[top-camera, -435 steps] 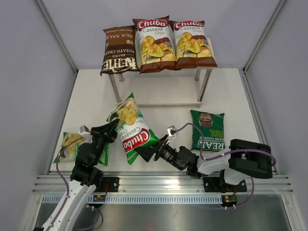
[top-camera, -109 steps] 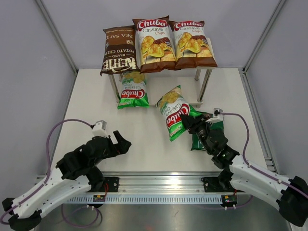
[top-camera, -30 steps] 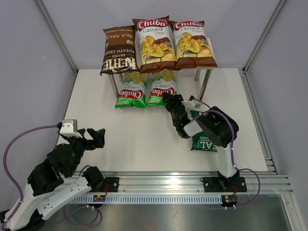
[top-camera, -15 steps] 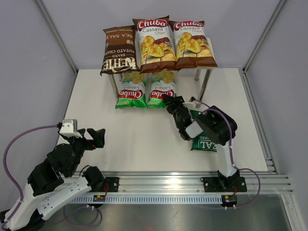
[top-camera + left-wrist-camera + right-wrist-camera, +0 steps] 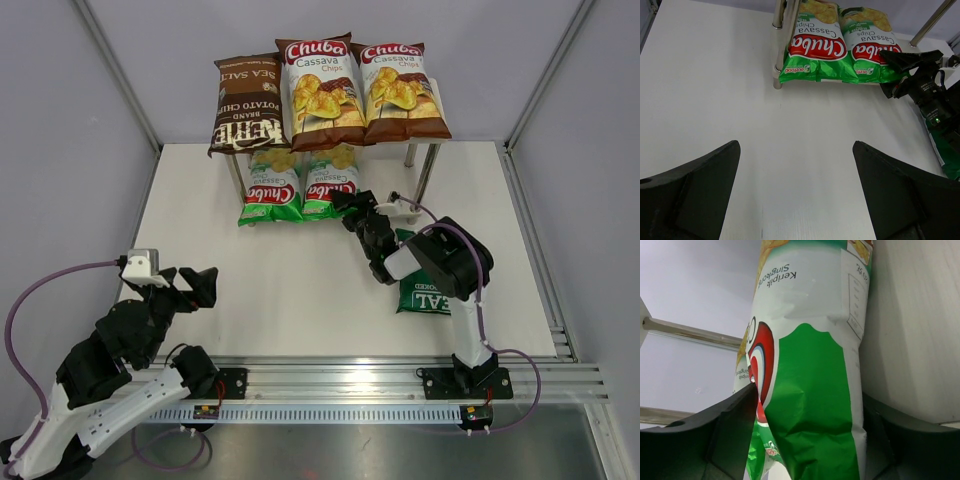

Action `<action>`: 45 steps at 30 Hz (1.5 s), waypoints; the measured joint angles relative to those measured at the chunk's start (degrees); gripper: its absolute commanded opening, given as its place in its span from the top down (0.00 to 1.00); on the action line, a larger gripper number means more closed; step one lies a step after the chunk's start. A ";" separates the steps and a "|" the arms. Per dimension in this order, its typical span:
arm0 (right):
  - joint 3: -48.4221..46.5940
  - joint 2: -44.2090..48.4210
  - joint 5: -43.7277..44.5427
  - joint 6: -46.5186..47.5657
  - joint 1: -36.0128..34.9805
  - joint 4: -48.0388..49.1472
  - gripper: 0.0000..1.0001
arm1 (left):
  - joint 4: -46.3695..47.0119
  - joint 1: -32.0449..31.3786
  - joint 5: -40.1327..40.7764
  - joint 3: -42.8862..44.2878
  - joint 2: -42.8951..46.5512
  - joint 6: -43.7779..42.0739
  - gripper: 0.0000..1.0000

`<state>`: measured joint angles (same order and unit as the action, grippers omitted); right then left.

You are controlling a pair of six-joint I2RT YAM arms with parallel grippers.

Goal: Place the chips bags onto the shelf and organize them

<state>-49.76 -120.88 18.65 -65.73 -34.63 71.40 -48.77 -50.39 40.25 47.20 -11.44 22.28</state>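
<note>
The shelf (image 5: 426, 176) stands at the back. Its top board holds the dark brown Kettle bag (image 5: 246, 103) and two white-brown Chuba Cassava bags (image 5: 318, 92) (image 5: 400, 90). Two light green Chuba bags (image 5: 271, 186) (image 5: 329, 183) lie side by side under it, also in the left wrist view (image 5: 816, 49) (image 5: 871, 47). My right gripper (image 5: 350, 205) is open with the right green bag's near end (image 5: 812, 390) between its fingers. The dark green REAL bag (image 5: 432, 292) lies on the table, partly hidden by my right arm. My left gripper (image 5: 200, 285) is open and empty, far back.
The white table (image 5: 290, 280) has grey walls on three sides. A shelf leg (image 5: 781, 47) stands at the left green bag's corner. The right arm's body (image 5: 440, 260) arches over the REAL bag. A metal rail (image 5: 330, 385) runs along the near edge.
The right gripper and the right green Chuba bag have moved a little farther in under the shelf, level with the other green bag. The left arm has not moved.
</note>
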 measured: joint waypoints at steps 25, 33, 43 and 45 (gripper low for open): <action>6.36 14.64 -1.27 5.55 1.27 -18.27 0.01 | 0.00 0.00 0.00 0.00 0.11 0.02 0.01; 12.83 21.99 -1.16 7.54 1.38 -25.97 0.01 | 0.00 0.00 0.02 0.00 0.11 0.04 0.01; 18.49 42.32 -1.40 13.94 1.88 -37.40 0.00 | -0.02 0.00 0.26 0.00 -0.59 0.39 0.01; 18.14 47.50 -1.86 16.92 2.64 -43.65 0.01 | 0.02 0.00 0.26 0.00 -1.33 0.79 0.01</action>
<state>-31.62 -73.38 16.80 -48.82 -31.99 27.75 -48.75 -50.39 40.51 47.20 -12.78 23.07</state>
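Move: The right hand's fingers are at the lower right corner of the right-hand green Chuba bag, whose middle is some 6 cm ahead and 2 cm left. The other green Chuba bag lies about 15 cm left and 6 cm ahead, and the shelf's front right post some 16 cm right, level with the hand. The dark green REAL bag lies on the table about 16 cm back, 21 right and 9 below; from the left hand it is roughly 14 ahead, 48 right, 25 below. The right fingers open the rest of the way and let go of the lower right corner of the Chuba bag on the lower shelf. The hand eases, then speeds back and to the right, about 10 cm each way, towards the REAL bag, dipping a couple of centimetres before climbing to some 5 cm above its start; the wrist rolls about 25 degrees, left side down. ##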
